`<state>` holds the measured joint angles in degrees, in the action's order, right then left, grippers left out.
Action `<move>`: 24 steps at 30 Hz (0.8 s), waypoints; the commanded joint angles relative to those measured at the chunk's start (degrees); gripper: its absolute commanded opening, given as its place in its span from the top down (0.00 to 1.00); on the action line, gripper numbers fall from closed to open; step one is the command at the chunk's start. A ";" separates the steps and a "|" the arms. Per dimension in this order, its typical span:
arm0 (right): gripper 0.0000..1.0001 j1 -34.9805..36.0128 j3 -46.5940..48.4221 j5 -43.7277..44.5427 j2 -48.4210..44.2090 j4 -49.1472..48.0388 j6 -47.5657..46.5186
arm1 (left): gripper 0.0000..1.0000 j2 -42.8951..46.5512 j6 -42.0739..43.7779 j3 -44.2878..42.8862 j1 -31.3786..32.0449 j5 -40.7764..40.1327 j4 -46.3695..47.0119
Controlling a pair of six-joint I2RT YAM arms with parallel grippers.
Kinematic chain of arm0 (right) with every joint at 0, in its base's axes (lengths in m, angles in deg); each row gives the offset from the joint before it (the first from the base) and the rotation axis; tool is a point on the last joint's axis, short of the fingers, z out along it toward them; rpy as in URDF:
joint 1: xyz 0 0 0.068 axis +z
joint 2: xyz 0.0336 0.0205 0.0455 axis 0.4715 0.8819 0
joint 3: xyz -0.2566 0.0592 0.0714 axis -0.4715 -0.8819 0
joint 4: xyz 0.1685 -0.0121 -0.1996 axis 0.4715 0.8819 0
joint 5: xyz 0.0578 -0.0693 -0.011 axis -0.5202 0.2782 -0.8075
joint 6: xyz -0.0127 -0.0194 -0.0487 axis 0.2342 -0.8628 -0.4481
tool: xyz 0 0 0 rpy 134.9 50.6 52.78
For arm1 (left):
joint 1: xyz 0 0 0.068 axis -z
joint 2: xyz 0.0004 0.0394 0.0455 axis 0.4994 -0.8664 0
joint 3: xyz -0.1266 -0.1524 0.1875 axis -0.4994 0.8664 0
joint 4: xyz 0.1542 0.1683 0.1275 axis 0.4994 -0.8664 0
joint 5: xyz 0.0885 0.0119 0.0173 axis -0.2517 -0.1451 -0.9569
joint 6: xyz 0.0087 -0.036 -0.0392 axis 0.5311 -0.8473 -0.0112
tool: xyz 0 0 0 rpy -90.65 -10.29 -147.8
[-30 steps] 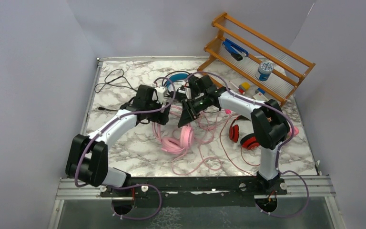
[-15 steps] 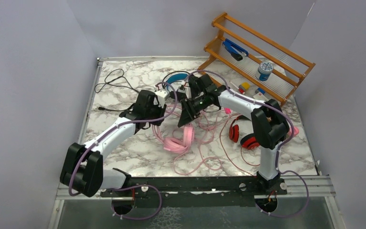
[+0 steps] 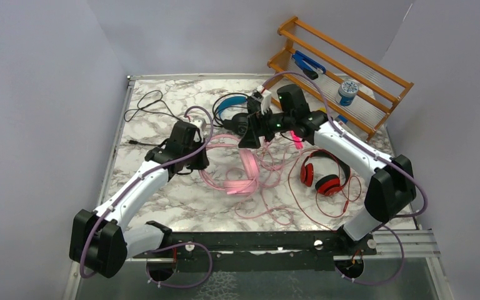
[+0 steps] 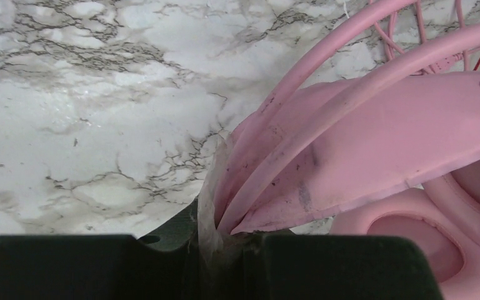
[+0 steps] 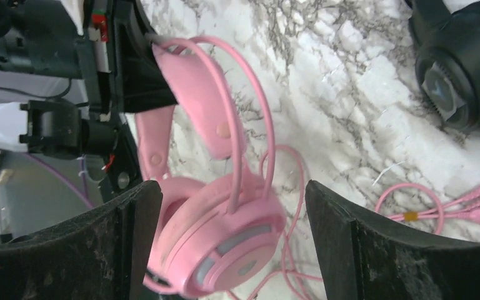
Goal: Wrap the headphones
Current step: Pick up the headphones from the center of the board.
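The pink headphones [image 3: 242, 176] are lifted at the table's middle, their pink cable [image 3: 269, 209] trailing loose toward the front. My left gripper [image 3: 201, 155] is shut on their headband [image 4: 300, 156], which is pinched between the jaws in the left wrist view. My right gripper [image 3: 249, 141] hangs open just beyond them; one pink ear cup [image 5: 225, 244] sits between its spread fingers [image 5: 122, 244] without visible contact. The black headphones with the blue band [image 3: 230, 104] lie at the back. The red headphones [image 3: 320, 176] lie to the right with their thin cable around them.
An orange wooden rack [image 3: 344, 65] leans at the back right with a blue tool [image 3: 306, 64] and a small jar [image 3: 348, 92] on it. A black cable [image 3: 147, 105] lies coiled at the back left. Grey walls close in both sides.
My left gripper closed on the pink headband. My right gripper opened, let go and shifted back and to the right.
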<state>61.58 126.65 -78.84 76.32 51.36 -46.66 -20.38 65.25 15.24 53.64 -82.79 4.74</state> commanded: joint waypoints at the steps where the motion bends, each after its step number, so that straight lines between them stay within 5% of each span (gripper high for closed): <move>1: 0.13 2.71 0.32 6.71 2.74 -4.24 -4.56 | 0.92 -1.57 -5.62 -4.50 -0.12 6.02 -2.43; 4: 0.16 5.28 1.37 11.33 5.73 -5.14 -8.29 | 0.91 -3.97 -4.98 -5.10 -0.08 6.32 -4.21; 8: 0.32 6.09 2.98 16.73 9.56 -5.33 -12.40 | 0.90 -5.04 -4.45 -4.86 -0.12 6.39 -5.08; 13: 0.46 6.54 2.16 15.45 12.18 -7.86 -13.33 | 0.79 -8.61 -4.37 -3.86 -0.12 4.88 -5.45; 17: 0.46 6.54 -0.27 14.50 14.88 -12.06 -12.61 | 0.67 -13.57 -6.47 -3.13 -0.10 2.74 -4.40; 24: 0.39 6.55 4.76 17.03 18.40 -3.64 -9.10 | 0.38 -21.26 -6.25 -3.31 -0.20 -2.29 -0.12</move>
<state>68.25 127.72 -64.56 94.05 43.56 -57.55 -38.24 59.09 12.73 53.60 -81.46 1.05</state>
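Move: The left hand still grips the pink headphones by the headband; their middle lies about 8 cm to its right, 1 cm ahead and 5 cm lower. The open right hand has them some 14 cm below, 4 cm to its left and 2 cm ahead. From the right hand, the black headphones lie 16 cm ahead, 2 cm left; the pink cable bundle 6 cm ahead, 6 cm right; the red headphones 25 cm right, 1 cm back, all some 18 to 20 cm below. Downward with both: the right hand sinks about 13 cm, easing left and forward, to the far earcup where the headband joins it, its fingers tipping down some 15 degrees and narrowing to a half-open gap. The left lowers the headband some 7 cm towards the board, tips about 20 degrees further down, and opens its fingers around the band on the way. ##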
